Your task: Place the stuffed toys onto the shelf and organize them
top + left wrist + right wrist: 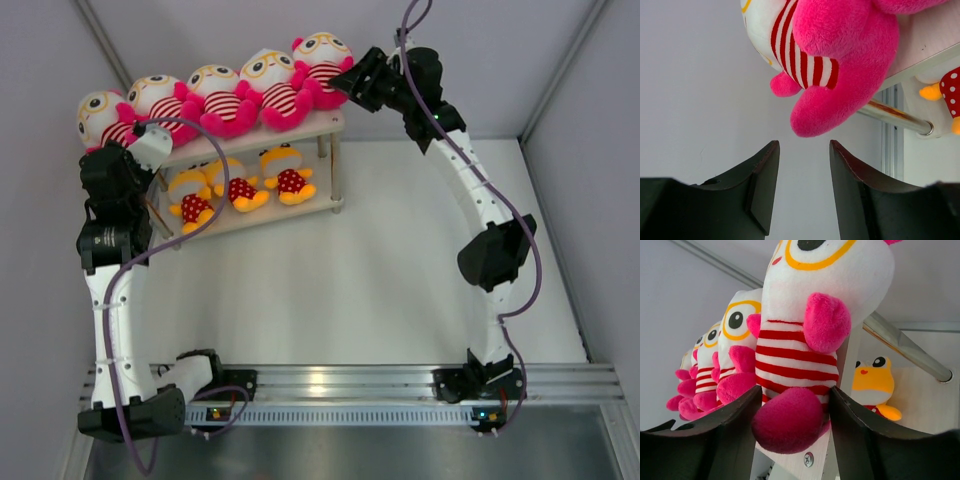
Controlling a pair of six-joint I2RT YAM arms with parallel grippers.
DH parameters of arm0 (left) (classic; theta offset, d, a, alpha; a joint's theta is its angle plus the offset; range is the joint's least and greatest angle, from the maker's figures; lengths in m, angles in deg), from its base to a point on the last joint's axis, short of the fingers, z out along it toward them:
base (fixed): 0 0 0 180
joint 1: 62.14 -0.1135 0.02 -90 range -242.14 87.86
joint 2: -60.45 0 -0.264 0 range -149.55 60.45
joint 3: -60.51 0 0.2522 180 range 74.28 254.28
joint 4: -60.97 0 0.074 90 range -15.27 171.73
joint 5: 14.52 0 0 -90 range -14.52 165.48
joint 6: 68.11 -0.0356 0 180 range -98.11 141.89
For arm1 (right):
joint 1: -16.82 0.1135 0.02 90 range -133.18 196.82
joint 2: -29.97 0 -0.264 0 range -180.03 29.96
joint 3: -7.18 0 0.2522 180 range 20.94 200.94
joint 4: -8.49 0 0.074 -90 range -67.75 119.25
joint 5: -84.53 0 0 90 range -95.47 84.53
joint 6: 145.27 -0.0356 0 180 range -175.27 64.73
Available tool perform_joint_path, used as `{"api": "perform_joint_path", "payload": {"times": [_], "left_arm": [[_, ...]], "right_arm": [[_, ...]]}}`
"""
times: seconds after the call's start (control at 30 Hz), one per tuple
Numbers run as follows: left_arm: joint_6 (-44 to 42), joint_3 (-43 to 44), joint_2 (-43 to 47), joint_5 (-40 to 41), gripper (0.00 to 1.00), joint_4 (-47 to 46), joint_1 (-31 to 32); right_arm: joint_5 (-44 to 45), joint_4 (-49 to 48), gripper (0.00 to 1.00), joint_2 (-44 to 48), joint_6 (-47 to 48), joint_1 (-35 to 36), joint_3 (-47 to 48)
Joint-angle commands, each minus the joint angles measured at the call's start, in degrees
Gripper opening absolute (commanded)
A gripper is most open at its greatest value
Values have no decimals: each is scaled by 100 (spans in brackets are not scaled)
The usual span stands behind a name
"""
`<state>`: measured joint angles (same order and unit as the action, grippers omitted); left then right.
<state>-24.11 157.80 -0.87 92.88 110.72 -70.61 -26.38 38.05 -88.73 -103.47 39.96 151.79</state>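
Five striped stuffed toys sit in a row on the top board of the shelf [285, 131], from the leftmost [100, 118] to the rightmost [322, 60]. Three orange stuffed toys [238, 185] sit on the lower board. My right gripper [347, 82] is at the shelf's right end. In the right wrist view it [796, 388] stands open, its fingers on either side of the pink foot of the rightmost toy [800, 355], which rests on the board [790, 461]. My left gripper [150, 138] is at the left end, open [804, 145] and empty, just short of the leftmost toy's pink foot [820, 117].
Grey walls enclose the table on the left, back and right. A silver shelf leg [895, 115] runs beside the left gripper, another leg [910, 350] beside the right one. An orange toy [872, 382] shows behind the right-end leg. The arm bases sit on an aluminium rail [340, 380].
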Motion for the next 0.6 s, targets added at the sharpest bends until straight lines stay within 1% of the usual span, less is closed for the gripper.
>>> {"api": "perform_joint_path", "payload": {"times": [0.0,0.1,0.2,0.23,0.33,0.57], "left_arm": [[21,-3,120,-80,50,-320,-23],[-14,-3,120,-62,50,-312,-23],[-14,-3,120,-71,51,-320,-23],[-14,-3,129,-71,51,-312,-23],[-14,6,129,-80,51,-320,-23],[-23,-21,147,-97,51,-312,-23]], "right_arm": [[-124,-366,56,127,-40,-37,37],[-151,-393,59,154,-22,-72,55],[-124,-349,66,206,22,-90,37],[-107,-340,75,206,39,-99,29],[-115,-366,80,250,48,-116,-33],[-28,-401,81,268,66,-116,-33]]}}
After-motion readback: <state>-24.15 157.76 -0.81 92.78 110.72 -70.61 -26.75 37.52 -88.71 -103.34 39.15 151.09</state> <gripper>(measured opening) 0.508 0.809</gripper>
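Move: Just off my right fingertips, which straddle its pink foot, sits the rightmost striped panda on the top shelf, its middle about 4 cm ahead, 5 cm left and 4 cm above. The next panda is level ahead and roughly 13 cm left; the rightmost orange toy, on the lower shelf, is some 12 cm left, 3 cm back and 25 cm below. From my left hand that rightmost panda lies about 23 cm ahead, 40 cm right and 4 cm above. I go on opening my right fingers, from about half to some four-fifths open, so that they stand clear on both sides of the rightmost panda's foot. The hand itself barely shifts, easing about half a centimetre to the right and as much forward, with no turn of the wrist. ##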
